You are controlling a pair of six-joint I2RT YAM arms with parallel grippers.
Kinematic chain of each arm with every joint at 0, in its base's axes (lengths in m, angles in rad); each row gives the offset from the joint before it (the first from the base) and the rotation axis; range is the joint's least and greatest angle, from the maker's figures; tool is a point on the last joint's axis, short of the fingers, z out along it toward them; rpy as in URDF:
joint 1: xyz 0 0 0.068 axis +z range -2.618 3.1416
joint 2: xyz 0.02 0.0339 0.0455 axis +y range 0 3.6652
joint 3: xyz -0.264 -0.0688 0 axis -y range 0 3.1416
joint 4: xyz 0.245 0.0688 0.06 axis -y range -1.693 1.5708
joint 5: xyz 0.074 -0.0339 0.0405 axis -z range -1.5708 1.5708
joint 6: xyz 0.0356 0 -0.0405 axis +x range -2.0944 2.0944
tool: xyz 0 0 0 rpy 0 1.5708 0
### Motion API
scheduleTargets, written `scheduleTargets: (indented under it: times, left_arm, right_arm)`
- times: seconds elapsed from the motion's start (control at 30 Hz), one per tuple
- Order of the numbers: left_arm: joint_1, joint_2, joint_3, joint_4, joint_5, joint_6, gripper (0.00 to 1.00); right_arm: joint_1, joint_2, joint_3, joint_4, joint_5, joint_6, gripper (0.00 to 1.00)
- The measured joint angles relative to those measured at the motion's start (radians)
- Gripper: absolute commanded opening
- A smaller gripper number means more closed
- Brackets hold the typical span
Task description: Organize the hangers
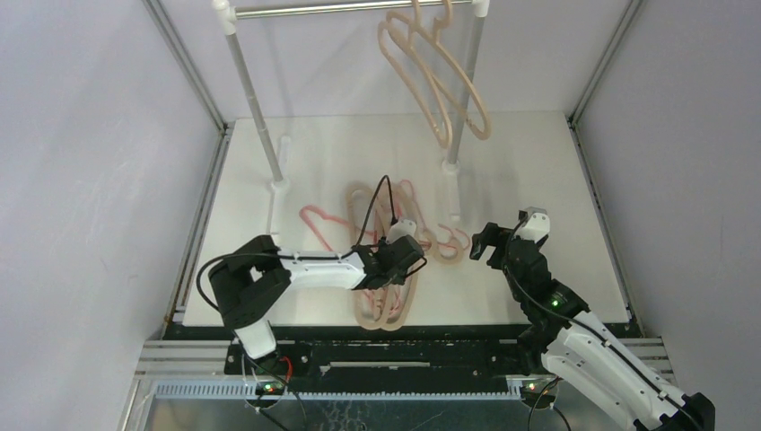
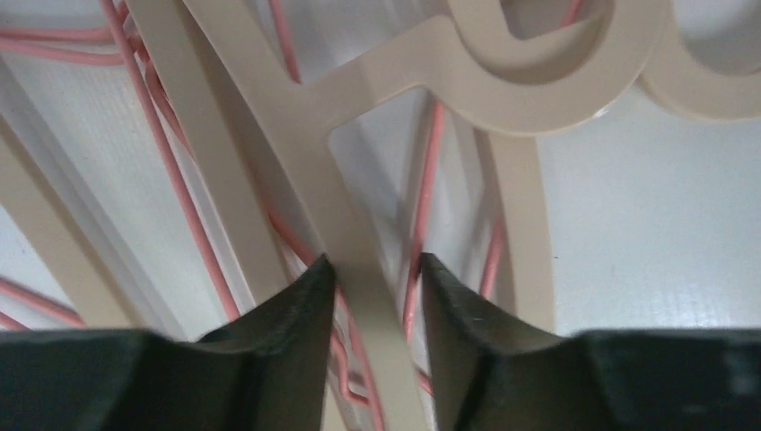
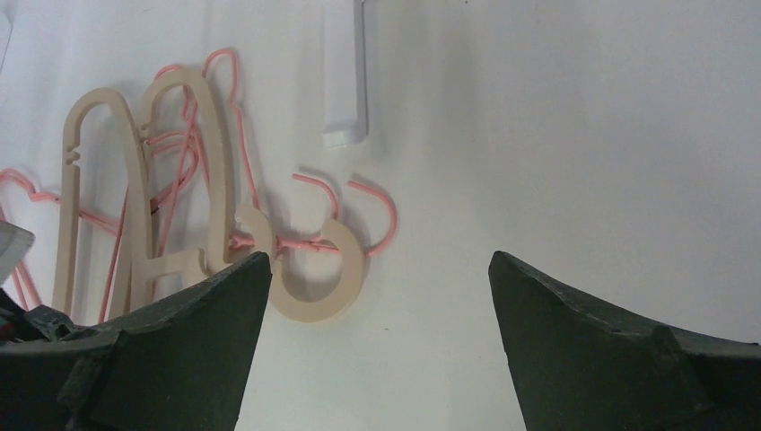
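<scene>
Two beige hangers point(image 1: 437, 83) hang on the silver rail point(image 1: 350, 9) at the back. Other beige hangers point(image 1: 381, 301) and thin pink wire hangers point(image 1: 316, 218) lie tangled on the white table. My left gripper point(image 1: 401, 255) is low over this pile. In the left wrist view its jaws point(image 2: 375, 265) straddle one beige hanger's arm point(image 2: 296, 135); the left finger touches it, and a narrow gap holding a pink wire point(image 2: 417, 242) shows on the right. My right gripper point(image 1: 504, 232) hovers wide open to the right of the pile, with a beige hook point(image 3: 328, 292) near its left finger point(image 3: 206, 314).
The rack's white-jointed posts point(image 1: 256, 117) stand on the table behind the pile, and a white foot point(image 3: 345, 90) lies ahead of my right gripper. Grey walls and metal frame rails point(image 1: 202, 224) close the table on both sides.
</scene>
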Motion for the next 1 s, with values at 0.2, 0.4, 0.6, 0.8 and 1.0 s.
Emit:
scheduleTargets:
  times: [0.2,0.4,0.6,0.8,1.0]
  left_arm:
    - [-0.002,0.018,0.002,-0.002,-0.010,-0.018,0.08]
    - [-0.003,0.018,0.002,-0.008,-0.033,-0.020,0.00]
    - [-0.002,-0.080,0.001,-0.105,-0.083,0.003,0.00]
    - [0.068,-0.381,0.002,-0.168,-0.089,0.032,0.00]
    - [0.340,-0.645,0.019,-0.134,0.042,0.037,0.00]
  right_arm:
    - [0.000,-0.005,0.000,0.000,0.000,0.000,1.00]
    - [0.000,-0.010,0.000,0.000,0.000,0.000,1.00]
    - [0.000,-0.019,-0.009,0.002,0.000,0.000,1.00]
    - [0.000,-0.016,-0.013,0.002,0.000,0.000,1.00]
    - [0.000,-0.016,-0.013,0.003,-0.001,0.000,1.00]
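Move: The hook-side bar of the upper beige hanger already runs between the left gripper's half-open fingers, about 1 cm below the hand point. That hanger's hook is roughly 7 cm ahead and 6 cm to the right. The other beige hanger's hook lies some 3 cm ahead and 12 cm right, with the pink hooks around 8 cm ahead and 14 cm right. From the right gripper, the bar is about 22 cm left, 4 cm back and 12 cm below. Keep the left gripper low over the bar, let it settle about half a centimetre and close the fingers to pinch the hanger. Then, after a brief hold, raise it some 20 cm away from the pile, slowly at first and then fast, swinging about 10 cm left and a little forward as the wrist tilts some 35 degrees, fingertips coming up and outwards. ##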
